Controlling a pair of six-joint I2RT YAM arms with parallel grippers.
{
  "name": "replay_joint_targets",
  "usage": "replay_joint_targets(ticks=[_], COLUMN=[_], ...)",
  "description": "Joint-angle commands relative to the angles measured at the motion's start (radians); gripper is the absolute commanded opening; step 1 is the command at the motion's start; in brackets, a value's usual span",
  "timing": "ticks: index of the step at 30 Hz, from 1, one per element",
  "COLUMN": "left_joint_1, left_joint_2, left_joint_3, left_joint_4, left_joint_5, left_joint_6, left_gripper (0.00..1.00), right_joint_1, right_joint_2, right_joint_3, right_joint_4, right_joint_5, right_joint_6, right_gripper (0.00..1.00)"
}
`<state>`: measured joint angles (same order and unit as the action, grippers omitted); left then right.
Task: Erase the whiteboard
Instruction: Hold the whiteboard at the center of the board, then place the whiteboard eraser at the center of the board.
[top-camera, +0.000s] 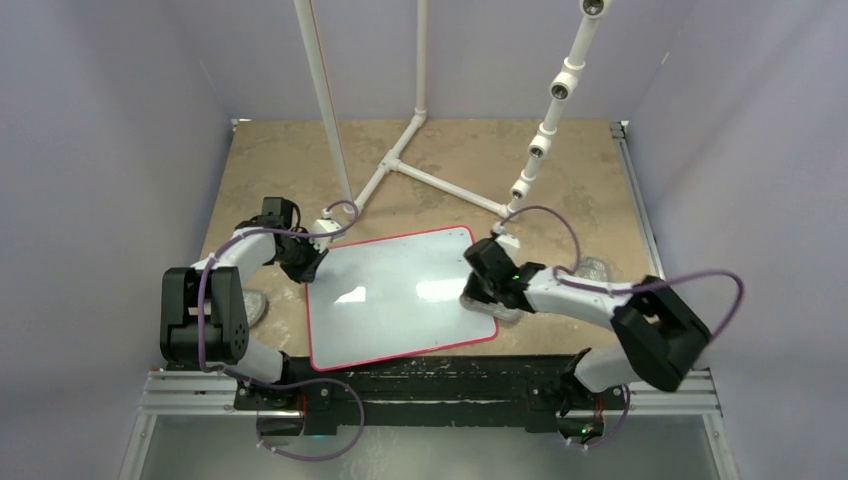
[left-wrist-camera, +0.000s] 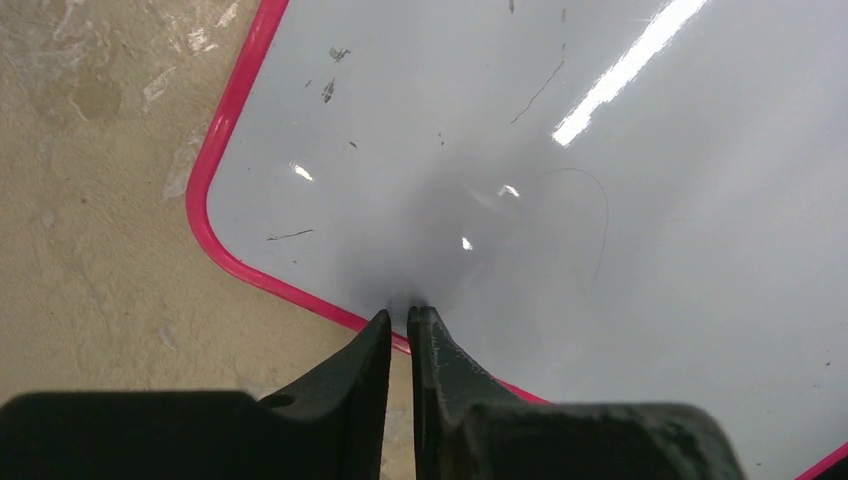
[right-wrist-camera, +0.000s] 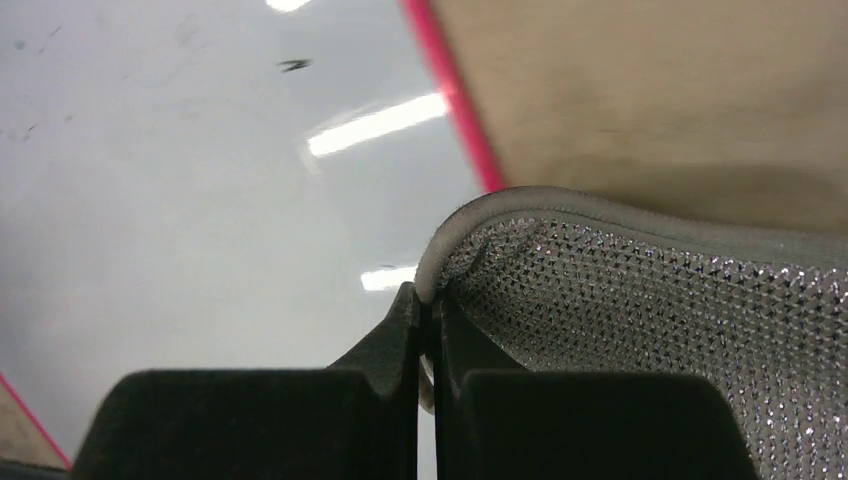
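Observation:
The whiteboard (top-camera: 400, 290) lies flat on the tan table, glossy white with a thin red border. Only faint black specks (left-wrist-camera: 330, 90) and thin scratches show on the whiteboard (left-wrist-camera: 600, 220) in the left wrist view. My left gripper (top-camera: 312, 262) is at the board's far left corner. Its tips (left-wrist-camera: 400, 315) are over the red edge, a narrow slit apart, with nothing between them. My right gripper (top-camera: 482, 290) is at the board's right edge, shut on the rim of a grey-silver mesh pad (right-wrist-camera: 650, 300). The pad (top-camera: 492, 308) rests partly on the whiteboard (right-wrist-camera: 200, 200).
A white pipe frame (top-camera: 420, 170) stands on the table behind the board, with a jointed pipe (top-camera: 545, 140) rising at the back right. A greyish pad (top-camera: 595, 268) lies right of the board and another greyish patch (top-camera: 252, 305) lies to its left. Purple walls close in both sides.

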<state>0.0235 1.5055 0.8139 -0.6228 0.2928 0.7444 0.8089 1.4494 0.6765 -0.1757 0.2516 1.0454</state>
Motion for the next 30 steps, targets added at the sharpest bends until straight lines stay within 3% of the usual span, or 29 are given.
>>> replay_joint_targets(ticks=[1,5,12,13,14,19,26,30], left_joint_1=[0.001,0.001,0.001,0.001,0.001,-0.009,-0.009,-0.010], left_joint_2=[0.001,-0.030,-0.069,-0.249,-0.091,-0.073,-0.091,-0.091], left_joint_3=[-0.005,0.014,0.028,0.032,0.035,0.037,0.031,0.061], left_joint_4=[-0.101,-0.137,-0.180,-0.181,-0.182,-0.183,-0.186,-0.198], left_joint_5=[-0.054,-0.038,-0.013,-0.007,0.001,0.014,0.014,0.040], left_joint_6=[-0.001,0.009,0.023,0.021,0.018,0.008,0.018,0.005], left_gripper=[0.18,0.23,0.29,0.29,0.29,0.31,0.33,0.44], right_joint_1=[-0.101,-0.168,-0.178,-0.181,-0.185,-0.188,-0.193,-0.195], right_joint_2=[-0.187,-0.223,-0.113,-0.086,-0.058,0.067,0.066,0.024], right_joint_3=[-0.101,-0.116,0.028,0.061,0.093,0.251,0.258,0.232], right_joint_4=[-0.183,-0.177,-0.170,-0.170,-0.169,-0.198,-0.213,-0.224], right_joint_5=[0.054,0.031,0.064,0.079,0.091,0.164,0.187,0.201], right_joint_6=[-0.017,-0.057,-0.102,-0.111,-0.123,-0.168,-0.157,-0.149], right_gripper=[0.00,0.00,0.00,0.00,0.00,0.02,0.47,0.76])
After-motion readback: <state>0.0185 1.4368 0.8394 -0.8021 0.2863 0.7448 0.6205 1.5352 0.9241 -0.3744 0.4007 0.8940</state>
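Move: The right gripper, holding the eraser by its left end, has the upper part of the whiteboard's right edge about 8 cm ahead and 4 cm to its right, some 2 cm below. The eraser's middle is roughly 6 cm right and 2 cm back; the board's far right corner is 14 cm ahead, 2 cm right. The left gripper is at the board's left edge, with the board's middle about 20 cm right and 4 cm back. Sweep the right gripper quickly right about 8 cm with the eraser still pinched, then take it forward some 8 cm along the board's right edge, rising about 3 cm and easing slightly left, and open wide over the edge to release the eraser. Meanwhile open the left gripper partway, draw it back about 3 cm and lift it clear of the board's left edge. ##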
